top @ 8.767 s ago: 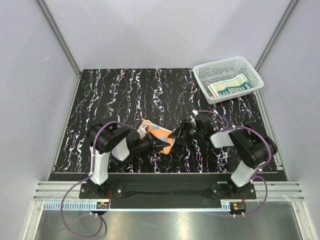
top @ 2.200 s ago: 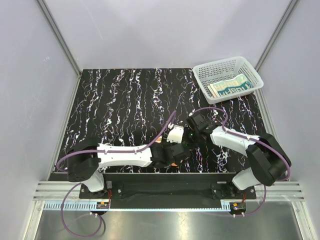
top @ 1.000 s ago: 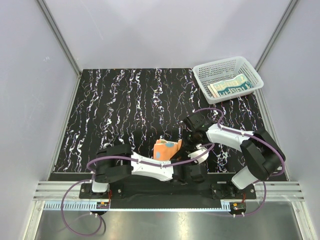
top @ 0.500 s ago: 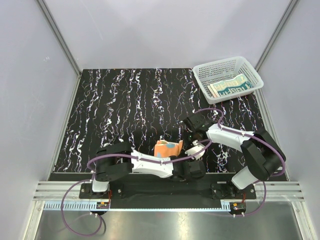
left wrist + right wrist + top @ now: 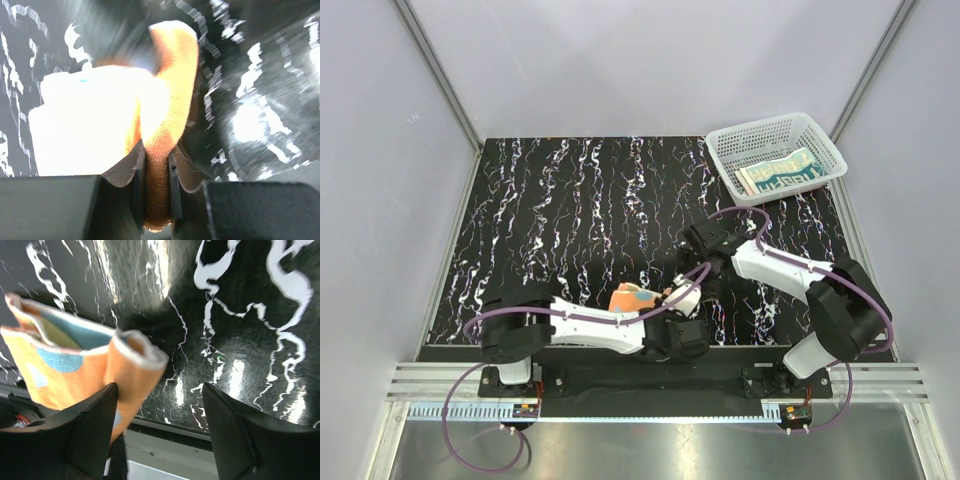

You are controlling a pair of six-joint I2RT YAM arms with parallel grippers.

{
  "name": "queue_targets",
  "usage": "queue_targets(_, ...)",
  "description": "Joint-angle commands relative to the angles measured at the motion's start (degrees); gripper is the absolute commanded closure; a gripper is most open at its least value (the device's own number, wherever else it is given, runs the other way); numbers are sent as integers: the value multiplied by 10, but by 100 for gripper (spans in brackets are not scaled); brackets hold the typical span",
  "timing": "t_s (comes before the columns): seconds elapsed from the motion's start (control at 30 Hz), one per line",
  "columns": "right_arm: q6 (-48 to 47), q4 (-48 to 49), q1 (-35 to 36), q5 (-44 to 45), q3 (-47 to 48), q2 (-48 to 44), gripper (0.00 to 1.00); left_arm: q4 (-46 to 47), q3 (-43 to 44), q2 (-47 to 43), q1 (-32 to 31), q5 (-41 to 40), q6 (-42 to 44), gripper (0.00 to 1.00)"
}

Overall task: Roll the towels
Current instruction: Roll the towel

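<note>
The orange towel (image 5: pixel 626 297), with blue and yellow patches, stands bunched up near the table's front edge. My left gripper (image 5: pixel 646 303) reaches in from the near side and is shut on a fold of the orange towel (image 5: pixel 167 100), which runs up between the jaws (image 5: pixel 156 153). My right gripper (image 5: pixel 699 274) hangs just right of it, open (image 5: pixel 159 390); the orange towel (image 5: pixel 75 370) brushes its left finger (image 5: pixel 92 430), with nothing clamped. The cream towel (image 5: pixel 780 172) with teal lettering lies in the basket at back right.
A white mesh basket (image 5: pixel 762 131) stands at the table's far right corner. The black marbled table (image 5: pixel 570 200) stretches behind the arms. A metal rail (image 5: pixel 650 380) runs along the near edge, close under both grippers.
My right gripper has opened and let go of the orange towel. The left gripper has shut on the towel's fold and drawn it toward the near edge.
</note>
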Motion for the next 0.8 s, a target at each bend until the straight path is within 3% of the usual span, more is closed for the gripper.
queue_targets(0.0, 19, -28, -3, 61, 33, -27, 24, -26, -26, -45, 3, 14, -79, 100)
queue_targets(0.23, 40, -28, -35, 100, 13, -95, 22, -71, -32, -88, 6, 17, -177, 100)
queue_targets(0.4, 37, 14, -37, 74, -23, -130, 23, -147, -60, -131, 13, 15, -334, 100)
queue_targets(0.77, 25, 294, -30, -196, -170, -165, 23, 138, -382, -388, 53, 131, -422, 100)
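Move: The left hand already pinches the right edge of the orange towel. The part-rolled towel's middle lies about 6 cm to the left of this hand, 1 cm back and some 2 cm below it. From the open right hand, the towel's middle is roughly 10 cm left, 7 cm back and 3 cm lower. Nothing else stands close by. Left hand keeps pinching the towel and drags it about 10 cm left, turning counter-clockwise; open right hand rises. ##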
